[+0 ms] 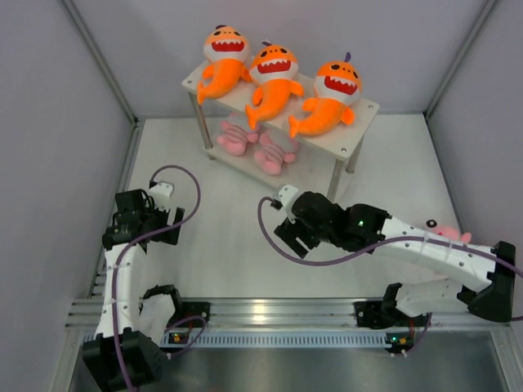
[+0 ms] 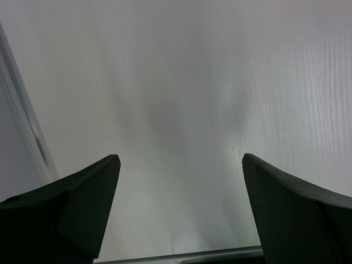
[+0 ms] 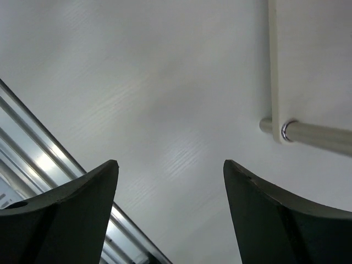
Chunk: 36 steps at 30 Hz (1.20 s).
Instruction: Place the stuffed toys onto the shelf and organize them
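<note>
The white shelf [image 1: 365, 114] stands at the back of the table. Three orange shark plushes lie side by side on its top tier: left [image 1: 222, 64], middle [image 1: 274, 80], right [image 1: 331, 98]. Two pink striped plushes [image 1: 235, 139] [image 1: 274, 155] lie on the lower tier. A third pink plush [image 1: 446, 232] sits on the table at the far right, half hidden behind the right arm. My right gripper [image 1: 296, 238] [image 3: 170, 170] hovers open over bare table just in front of the shelf, holding nothing. My left gripper [image 1: 145, 233] [image 2: 181, 165] is open wide over the table at the left, also holding nothing.
A shelf corner [image 3: 308, 66] and one silver leg [image 3: 319, 136] show at the right of the right wrist view. The aluminium rail [image 1: 270, 314] runs along the near edge. Grey walls [image 1: 49, 122] close in the table on both sides.
</note>
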Each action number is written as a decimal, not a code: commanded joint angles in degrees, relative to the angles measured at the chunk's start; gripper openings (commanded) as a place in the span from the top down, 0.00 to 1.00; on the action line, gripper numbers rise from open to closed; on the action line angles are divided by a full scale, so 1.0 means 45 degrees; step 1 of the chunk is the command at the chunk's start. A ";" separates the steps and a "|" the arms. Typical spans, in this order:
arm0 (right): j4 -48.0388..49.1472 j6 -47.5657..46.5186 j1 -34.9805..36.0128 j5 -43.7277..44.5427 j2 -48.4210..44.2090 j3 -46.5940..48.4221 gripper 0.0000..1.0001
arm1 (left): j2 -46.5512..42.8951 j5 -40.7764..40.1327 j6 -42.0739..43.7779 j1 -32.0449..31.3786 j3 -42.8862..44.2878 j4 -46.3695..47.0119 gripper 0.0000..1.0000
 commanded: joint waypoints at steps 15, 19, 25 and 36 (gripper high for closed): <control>-0.3615 0.4481 -0.7255 0.1323 -0.4423 -0.2165 0.21 | -0.0033 0.0239 0.0124 0.0061 0.0085 0.0161 0.01; -0.1826 0.3659 -1.0749 -0.0725 -0.4719 -0.2788 0.13 | 0.0006 0.0278 0.0143 0.0061 0.0105 0.0161 0.01; 0.1128 0.4707 -1.6877 -0.0573 -0.4057 -0.3533 0.02 | 0.0026 0.0142 0.0143 -0.0211 0.0085 0.0161 0.01; 0.1560 0.8013 -1.8998 0.3489 -0.2221 -0.4411 0.01 | 0.0221 0.0161 0.0143 -0.0799 0.0300 0.0102 0.01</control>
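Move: Far off to the right hand's right, about 45 cm away and perhaps 2 cm farther out, the last pink toy lies on the table, some 15 cm lower than that hand. The shelf's near right leg stands about 14 cm ahead and 9 cm to the right. The nearer pink toy already on the lower board is roughly 27 cm ahead and 6 cm left. From the left hand the last pink toy is some 79 cm right and 2 cm back. Sweeping about 40 cm to the right across the open table, the empty right hand leaves the shelf front for the last pink toy, turning some 110 degrees clockwise on the way. Its partly open fingers spread fully, and it slows and starts to sink beside and above the toy's head, with no contact visible. ##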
